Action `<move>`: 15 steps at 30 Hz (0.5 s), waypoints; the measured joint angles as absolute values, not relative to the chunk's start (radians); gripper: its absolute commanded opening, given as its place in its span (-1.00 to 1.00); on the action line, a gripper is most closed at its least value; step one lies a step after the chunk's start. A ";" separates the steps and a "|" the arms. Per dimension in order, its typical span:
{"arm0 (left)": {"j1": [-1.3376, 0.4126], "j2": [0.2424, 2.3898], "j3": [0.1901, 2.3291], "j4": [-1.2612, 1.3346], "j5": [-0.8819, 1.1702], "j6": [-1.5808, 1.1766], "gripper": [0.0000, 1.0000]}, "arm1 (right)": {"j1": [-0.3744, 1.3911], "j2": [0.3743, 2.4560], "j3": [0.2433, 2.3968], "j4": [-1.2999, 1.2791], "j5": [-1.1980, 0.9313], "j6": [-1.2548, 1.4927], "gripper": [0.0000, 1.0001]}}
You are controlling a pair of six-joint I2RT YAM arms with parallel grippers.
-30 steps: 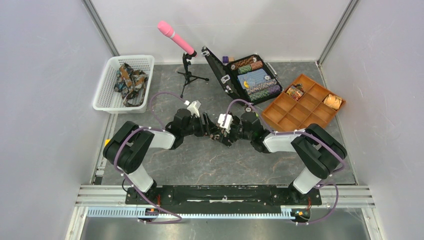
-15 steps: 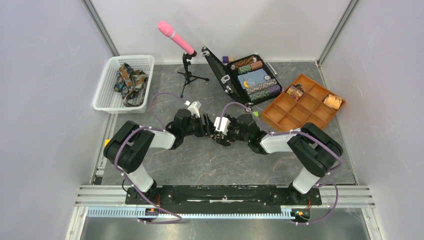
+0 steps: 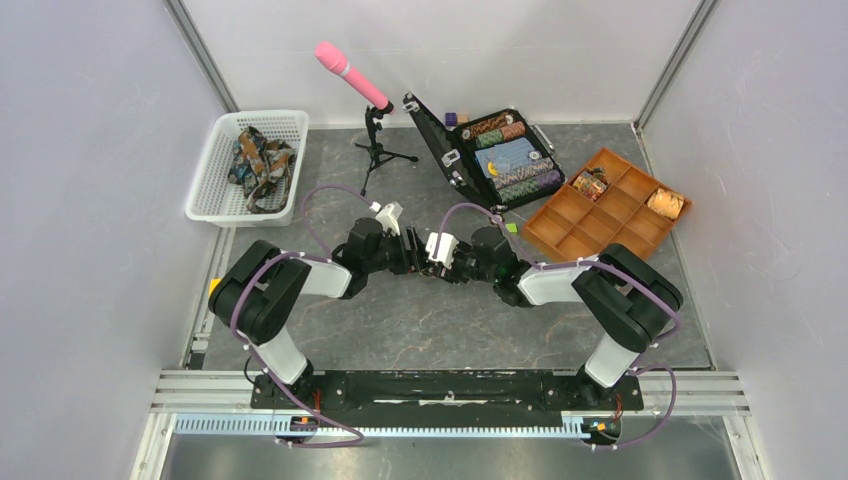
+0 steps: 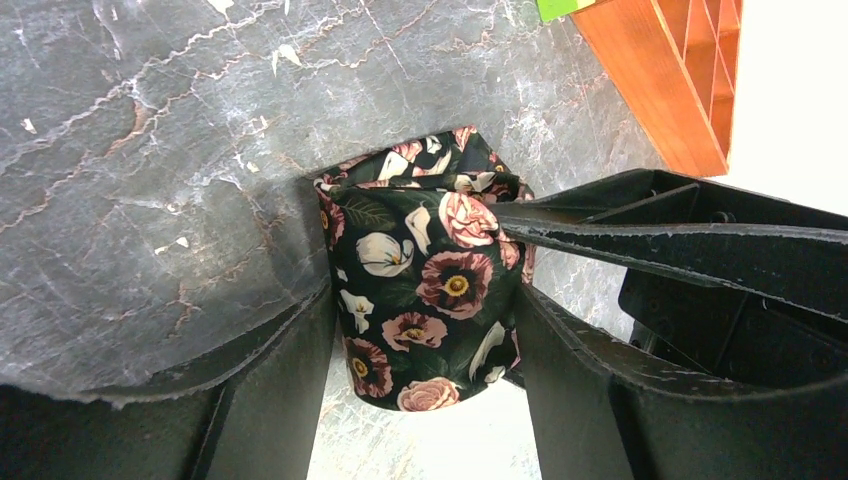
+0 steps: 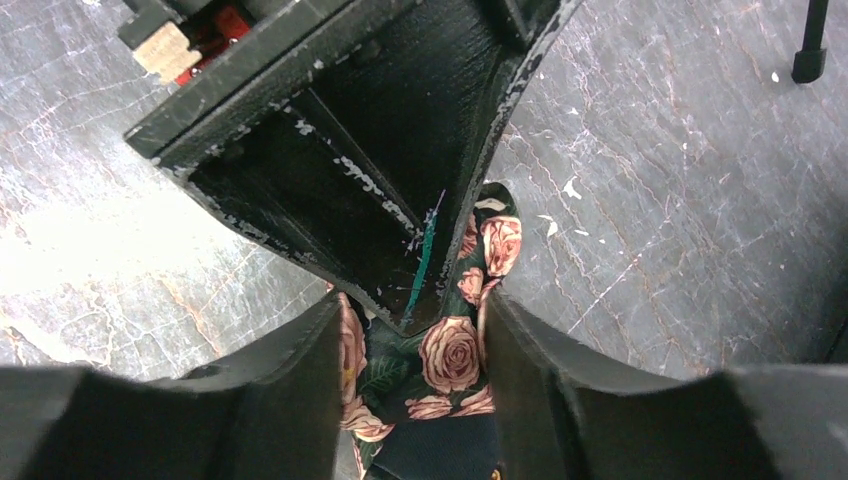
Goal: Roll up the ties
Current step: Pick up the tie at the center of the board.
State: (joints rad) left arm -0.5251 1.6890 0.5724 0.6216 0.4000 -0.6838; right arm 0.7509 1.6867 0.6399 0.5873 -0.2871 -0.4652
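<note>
A tie (image 4: 425, 300), dark with pink roses and white lilies, stands coiled into a fist-sized roll just above the table. My left gripper (image 4: 425, 300) is shut on the coil, one finger pressed to each side. From the opposite side my right gripper (image 5: 412, 310) is part open around the same tie (image 5: 445, 360), fabric filling the gap between its fingers. The two grippers meet at mid-table, left gripper (image 3: 418, 255) against right gripper (image 3: 441, 262). More ties (image 3: 258, 160) lie heaped in the white basket. Two coiled ties (image 3: 590, 183) sit in the orange tray, one of them tan-gold (image 3: 666, 203).
A white basket (image 3: 218, 205) stands at the far left. A pink microphone (image 3: 352, 74) on a small tripod stands at the back. An open black case (image 3: 440, 140) of poker chips lies beside the orange compartment tray (image 3: 585, 235) at the right.
My right gripper has barely moved, and its jaws have narrowed from wide open onto the coiled tie. The left gripper has kept its place and grip.
</note>
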 measured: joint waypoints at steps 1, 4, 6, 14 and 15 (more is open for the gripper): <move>-0.525 1.689 0.572 0.623 0.400 -0.685 0.43 | 0.751 1.687 0.640 0.588 -0.287 -0.464 0.37; -0.525 1.689 0.572 0.624 0.401 -0.686 0.43 | 0.753 1.687 0.640 0.588 -0.287 -0.458 0.60; -0.525 1.689 0.572 0.625 0.402 -0.688 0.43 | 0.753 1.687 0.640 0.588 -0.287 -0.458 0.74; -0.525 1.689 0.572 0.626 0.402 -0.689 0.43 | 0.753 1.621 0.611 0.593 -0.287 -0.414 0.96; -0.525 1.689 0.572 0.626 0.402 -0.689 0.43 | 0.753 1.606 0.605 0.598 -0.286 -0.405 0.96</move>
State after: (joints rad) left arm -0.5251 1.6890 0.5724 0.6258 0.4015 -0.6888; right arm 0.7528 1.6058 0.6052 0.5976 -0.2863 -0.4046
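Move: The rolled tie is already between both grippers: its middle lies about 2 cm to the right hand's left, level with it fore and aft, and about 1 cm below. From the right hand, the green block stands some 7 cm ahead and 13 cm to the right, and the wooden tray's middle roughly 10 cm ahead and 32 cm to the right. For the left hand the tie is right at its fingertips, about 1 cm to the right and 1 cm below. Opening first and almost in place, the right fingers spread from about half to fully open and let go of the tie's side edges; then the hand lifts about 2 cm straight up off the tie, with barely any tilt. The left hand stays still and keeps its fingers on both sides of the roll, holding it. ##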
